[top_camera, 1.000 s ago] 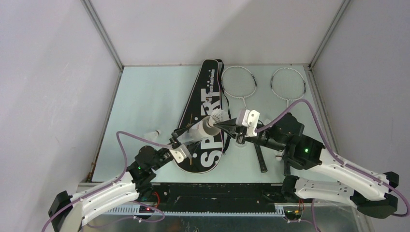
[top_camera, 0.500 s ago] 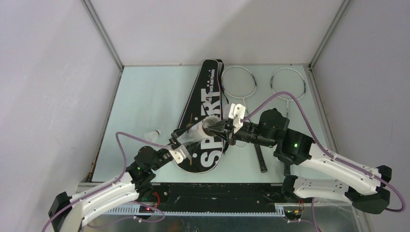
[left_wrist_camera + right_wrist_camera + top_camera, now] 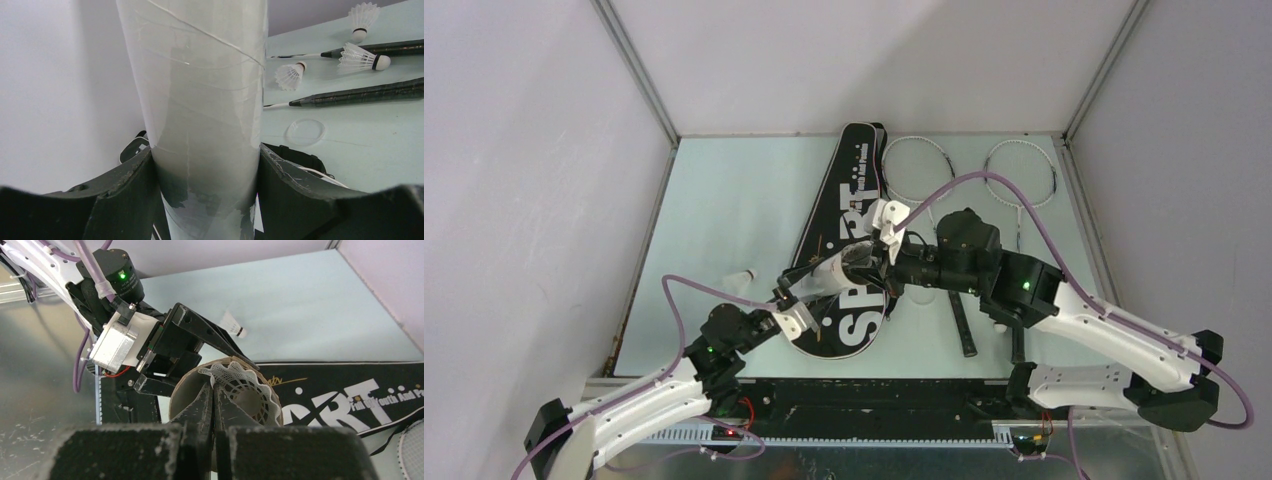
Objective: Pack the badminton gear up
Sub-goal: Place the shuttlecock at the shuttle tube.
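Note:
My left gripper (image 3: pixel 796 300) is shut on the long white tube (image 3: pixel 829 272), which it holds tilted above the black "SPORT" bag (image 3: pixel 849 190); the tube (image 3: pixel 205 100) fills the gap between its fingers in the left wrist view. At the tube's open mouth (image 3: pixel 182 390), my right gripper (image 3: pixel 212 386) is shut on the skirt rim of a white shuttlecock (image 3: pixel 247 390) that sits in the mouth. Two silver rackets (image 3: pixel 921 165) (image 3: pixel 1022 172) lie at the back right. Three loose shuttlecocks (image 3: pixel 291 75) (image 3: pixel 362 56) (image 3: pixel 363 15) lie among the black racket handles (image 3: pixel 365 92).
Another shuttlecock (image 3: pixel 744 277) lies on the table left of the bag. A clear round lid (image 3: pixel 306 131) rests flat near the handles. Grey walls close the table in at the left, back and right. A metal rail runs along the near edge.
My right arm has moved left toward the tube, bringing the shuttlecock from just outside the mouth into it. The left arm and tube have stayed still.

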`<state>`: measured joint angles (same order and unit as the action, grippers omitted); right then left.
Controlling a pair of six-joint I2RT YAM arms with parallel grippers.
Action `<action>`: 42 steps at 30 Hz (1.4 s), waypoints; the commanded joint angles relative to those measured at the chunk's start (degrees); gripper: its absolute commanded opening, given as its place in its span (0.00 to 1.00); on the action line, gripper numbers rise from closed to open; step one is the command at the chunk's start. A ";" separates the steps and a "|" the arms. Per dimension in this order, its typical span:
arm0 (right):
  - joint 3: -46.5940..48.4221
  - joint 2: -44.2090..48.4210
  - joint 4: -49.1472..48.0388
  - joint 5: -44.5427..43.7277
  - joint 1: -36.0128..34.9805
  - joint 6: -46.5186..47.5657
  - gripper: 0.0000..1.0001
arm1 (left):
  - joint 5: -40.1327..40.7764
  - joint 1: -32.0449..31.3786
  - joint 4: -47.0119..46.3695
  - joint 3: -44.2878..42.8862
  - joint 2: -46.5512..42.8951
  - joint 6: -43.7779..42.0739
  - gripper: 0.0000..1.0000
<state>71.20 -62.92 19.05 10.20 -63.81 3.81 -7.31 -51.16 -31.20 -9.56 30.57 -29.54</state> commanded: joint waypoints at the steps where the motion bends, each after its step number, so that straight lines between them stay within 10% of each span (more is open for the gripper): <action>1: 3.25 -1.58 2.78 -0.72 -0.24 -1.99 0.02 | -0.78 0.16 0.42 1.02 -0.60 0.42 0.52; 12: 3.90 -5.08 2.67 -2.15 -0.17 -2.89 0.09 | -1.21 0.11 0.42 1.27 -1.21 0.50 0.52; 42: 5.64 8.26 4.05 -0.19 -0.04 7.70 0.99 | -0.87 0.14 1.32 1.10 -1.12 0.29 0.52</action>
<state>74.59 -57.08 24.38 10.57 -63.90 8.51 -7.94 -51.16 -30.72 -9.13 29.50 -29.93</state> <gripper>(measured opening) 0.970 0.654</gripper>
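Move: The right fingers are shut at the tube mouth, whose centre lies about 2 cm left, 1 cm ahead and 2 cm below; the shuttlecock's middle is some 4 cm left, 1 cm ahead and 4 cm below. On the table, roughly 32 cm down, the racket bag's middle lies about 22 cm ahead and 7 cm left, the clear cap 13 cm ahead and 12 cm right. From the left hand the mouth is about 11 cm right, 1 cm back and 13 cm up. The right hand, its shut fingers still at the shuttlecock's skirt, eases on a little over 1 cm to the left and slightly down into the tube mouth, then starts to part its fingers and turns back. It backs out to the right and up by about 5 cm each way, and some 2 cm towards its base, opening from shut to nearly full width and letting go of the skirt, while the left hand stays in place and keeps its grip around the tube. ##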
